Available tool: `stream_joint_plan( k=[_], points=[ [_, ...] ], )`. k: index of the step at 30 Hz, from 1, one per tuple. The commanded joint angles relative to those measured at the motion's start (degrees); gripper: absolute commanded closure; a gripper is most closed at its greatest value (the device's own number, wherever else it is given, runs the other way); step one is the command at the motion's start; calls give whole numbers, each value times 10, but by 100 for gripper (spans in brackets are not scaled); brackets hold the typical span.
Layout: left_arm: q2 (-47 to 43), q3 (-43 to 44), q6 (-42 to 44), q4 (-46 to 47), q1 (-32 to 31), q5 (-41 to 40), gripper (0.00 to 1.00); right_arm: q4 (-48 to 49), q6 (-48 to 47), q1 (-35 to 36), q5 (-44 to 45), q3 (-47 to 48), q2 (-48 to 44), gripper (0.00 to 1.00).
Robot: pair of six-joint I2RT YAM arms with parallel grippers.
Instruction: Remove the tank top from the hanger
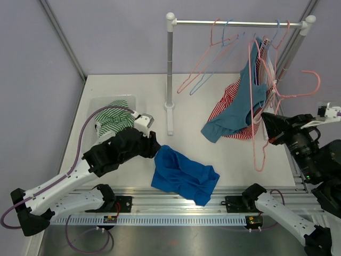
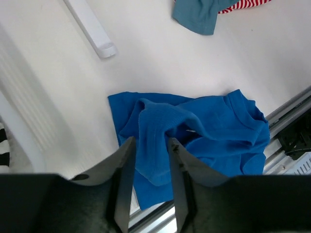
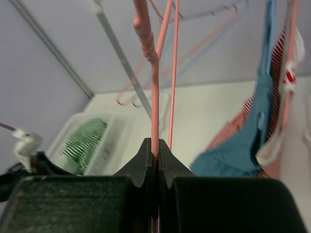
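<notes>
The blue tank top (image 1: 184,176) lies crumpled on the white table near the front rail, off any hanger. My left gripper (image 1: 156,150) is raised well above its upper left part. In the left wrist view (image 2: 149,145) the jaws stand narrowly apart with the blue tank top (image 2: 218,126) lying below them. My right gripper (image 1: 268,133) is shut on the wire of a bare pink hanger (image 1: 254,154), held off the rail at the right. The right wrist view shows the fingers closed on the pink hanger (image 3: 154,97).
A clothes rack (image 1: 169,69) stands mid-table with several bare pink and blue hangers (image 1: 213,58). A teal garment (image 1: 242,104) and a red-striped one (image 1: 226,101) hang at its right end. A basket (image 1: 96,101) holding green-striped cloth sits at back left.
</notes>
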Motion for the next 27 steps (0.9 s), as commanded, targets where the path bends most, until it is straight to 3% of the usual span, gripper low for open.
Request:
stream_joint_plan(
  k=[1, 4, 5, 6, 11, 15, 18, 20, 27],
  points=[
    [-10, 61, -3, -47, -2, -23, 51, -166, 9, 2, 111, 3, 28, 100],
    [-11, 105, 5, -104, -2, -36, 31, -172, 3, 3, 132, 11, 46, 100],
    [-13, 115, 7, -138, -2, -44, 13, -173, -1, 3, 131, 14, 55, 100],
    [-16, 127, 11, -153, -2, -52, 1, -173, -2, 3, 131, 22, 69, 100],
    [-56, 152, 51, -221, -2, -125, 1, -139, -29, 3, 133, 64, 180, 100],
    [-118, 74, 81, -158, -2, -130, 1, -123, -50, -5, 161, 128, 279, 100],
    [-138, 46, 82, -136, 12, -90, 1, -111, -60, -53, 123, 179, 340, 100],
    [-143, 45, 79, -140, 14, -105, 1, -127, -56, -113, 98, 222, 374, 100],
    [-167, 35, 76, -135, 19, -125, 1, -88, -86, -153, 85, 287, 481, 100]
  ],
)
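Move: The right hand, gripping the emptied pink hanger, has the rail about 27 cm ahead and 5 cm above. From this hand the teal tank top hangs some 22 cm ahead, 0 cm sideways and 22 cm lower; the loose empty hangers are about 25 cm ahead, 17 cm left, 8 cm lower. The blue tank top lies 17 cm right, 2 cm ahead and 18 cm below the left hand; from that hand the bin is 28 cm ahead, 20 cm left, equally low. Right hand lowers the held pink hanger, then reaches 20 cm forward towards the rail; left opens wide, withdrawing left. ##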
